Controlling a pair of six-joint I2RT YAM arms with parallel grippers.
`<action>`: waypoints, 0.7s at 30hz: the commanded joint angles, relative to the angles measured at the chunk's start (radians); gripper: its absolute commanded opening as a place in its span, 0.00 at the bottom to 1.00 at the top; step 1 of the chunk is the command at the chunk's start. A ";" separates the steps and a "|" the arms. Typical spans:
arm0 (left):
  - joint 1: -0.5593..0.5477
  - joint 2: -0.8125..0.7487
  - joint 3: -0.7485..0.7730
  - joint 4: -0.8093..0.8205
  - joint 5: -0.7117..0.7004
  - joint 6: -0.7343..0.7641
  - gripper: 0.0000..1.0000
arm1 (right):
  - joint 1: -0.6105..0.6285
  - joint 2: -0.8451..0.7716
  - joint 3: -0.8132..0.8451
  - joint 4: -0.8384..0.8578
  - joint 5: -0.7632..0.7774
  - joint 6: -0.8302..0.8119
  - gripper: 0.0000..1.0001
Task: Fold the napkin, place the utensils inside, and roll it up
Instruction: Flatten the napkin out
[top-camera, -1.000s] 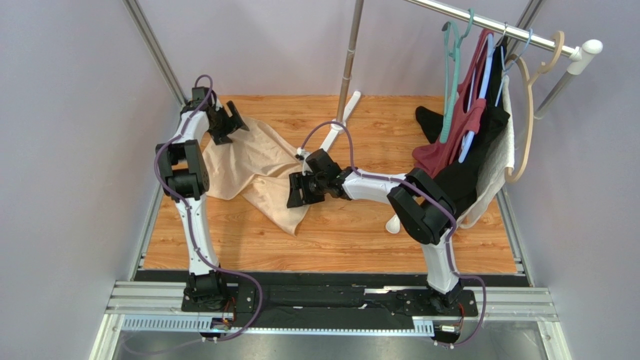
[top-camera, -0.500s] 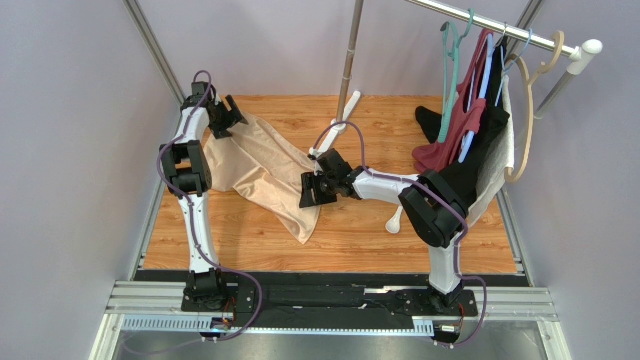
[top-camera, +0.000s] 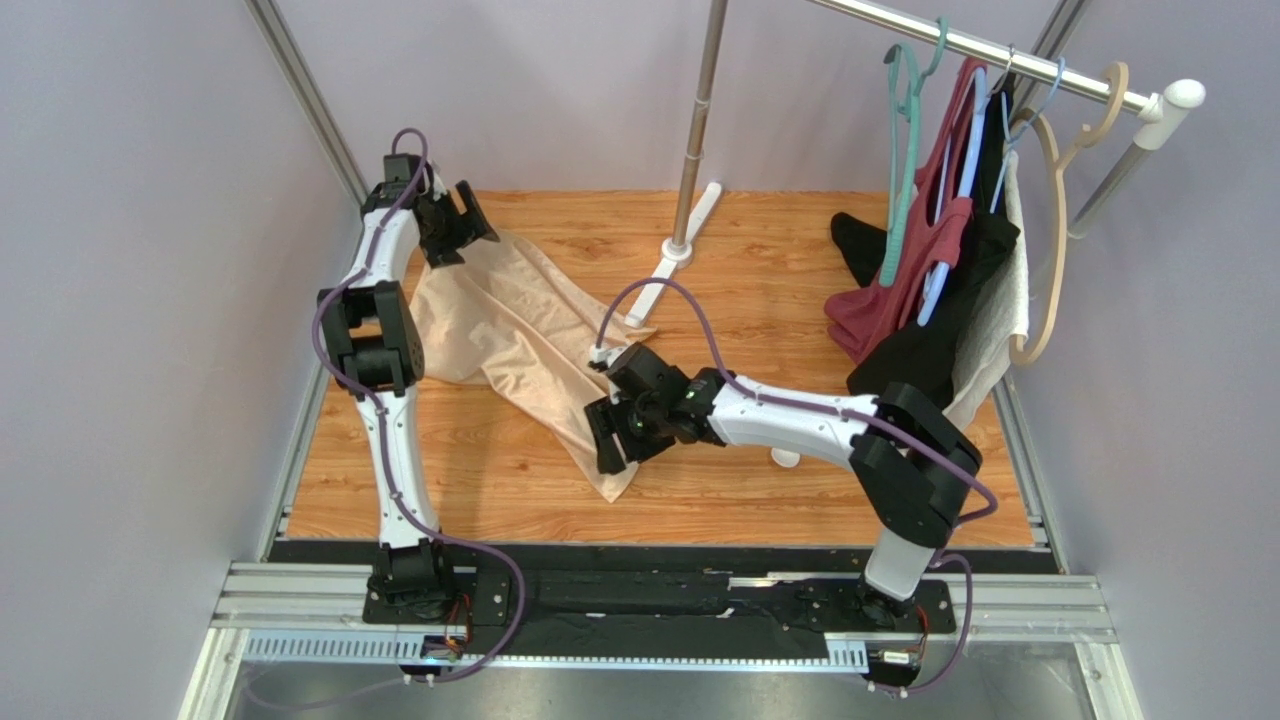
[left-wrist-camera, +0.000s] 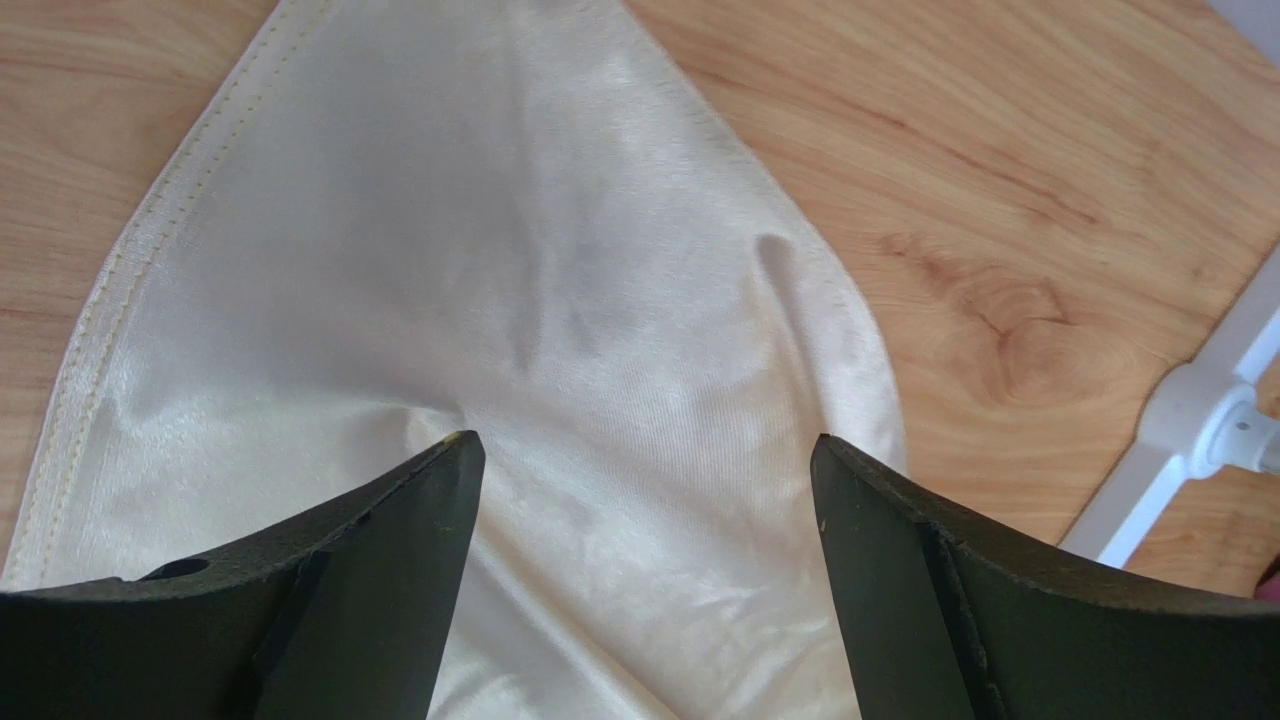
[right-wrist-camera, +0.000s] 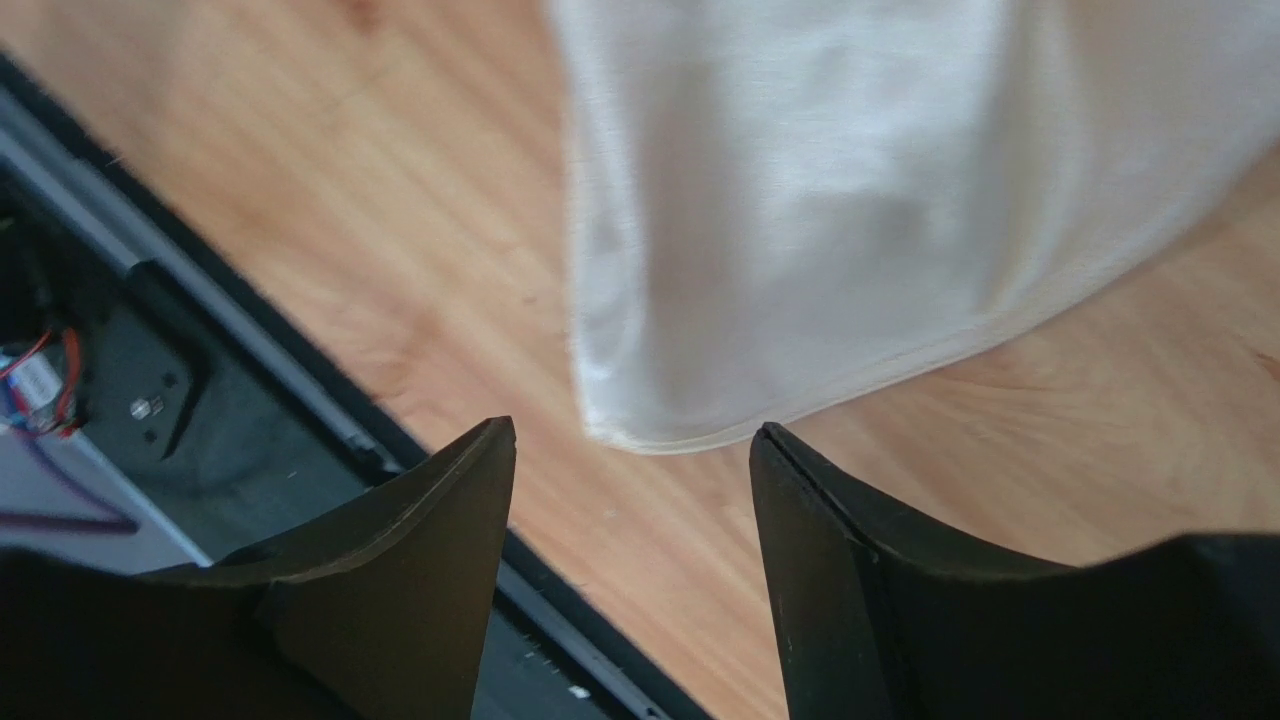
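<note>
The peach-tan napkin (top-camera: 511, 338) lies crumpled on the wooden table, running from the far left toward the near middle. My left gripper (top-camera: 455, 225) hovers open over its far corner; in the left wrist view the fabric (left-wrist-camera: 496, 300) fills the gap between the spread jaws of that gripper (left-wrist-camera: 646, 443), with nothing gripped. My right gripper (top-camera: 610, 435) is open just above the napkin's near corner (right-wrist-camera: 842, 195); bare wood shows between the jaws of the gripper (right-wrist-camera: 631, 435). Only a bit of the white spoon (top-camera: 784, 456) peeks out beside the right forearm.
A metal pole with a long white foot (top-camera: 661, 278) stands at the back middle; the foot (left-wrist-camera: 1202, 435) also shows in the left wrist view. Dark red, black and white garments (top-camera: 932, 300) hang at the right. The black rail (right-wrist-camera: 150, 390) edges the near side.
My right gripper has moved toward the near edge, from over the napkin's right edge to its near corner. The napkin now lies longer and flatter. The left gripper shifted slightly farther back.
</note>
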 joint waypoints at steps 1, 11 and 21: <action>-0.062 -0.233 -0.013 0.025 -0.022 0.033 0.89 | 0.108 -0.091 0.044 0.007 0.061 -0.034 0.64; -0.076 -0.665 -0.467 0.093 -0.152 0.070 0.90 | 0.148 0.039 0.062 0.185 0.014 -0.086 0.62; -0.022 -0.959 -0.841 0.117 -0.191 0.059 0.91 | 0.148 0.148 0.111 0.202 0.104 -0.159 0.61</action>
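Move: The napkin's left corner lies under my left arm, about 20 cm back and 10 cm left of that hand. The white stand's near foot end is roughly 28 cm to its right and 14 cm back; tabletop is some 2 cm down. From my right hand, the napkin's near corner is about 4 cm back, 2 cm left and 3 cm below. The white spoon's end sits around 21 cm right, level with it, and the stand's foot end is 25 cm ahead. I lift my left hand off the far part of the napkin, rising about 19 cm, then carry it some 15 cm back over the cloth towards the left corner, fingers wide open, already dipping again at the end. My right hand hops up and back, then swings left and sinks low beside the napkin's near corner, turning a little counter-clockwise, fingers still part open. ##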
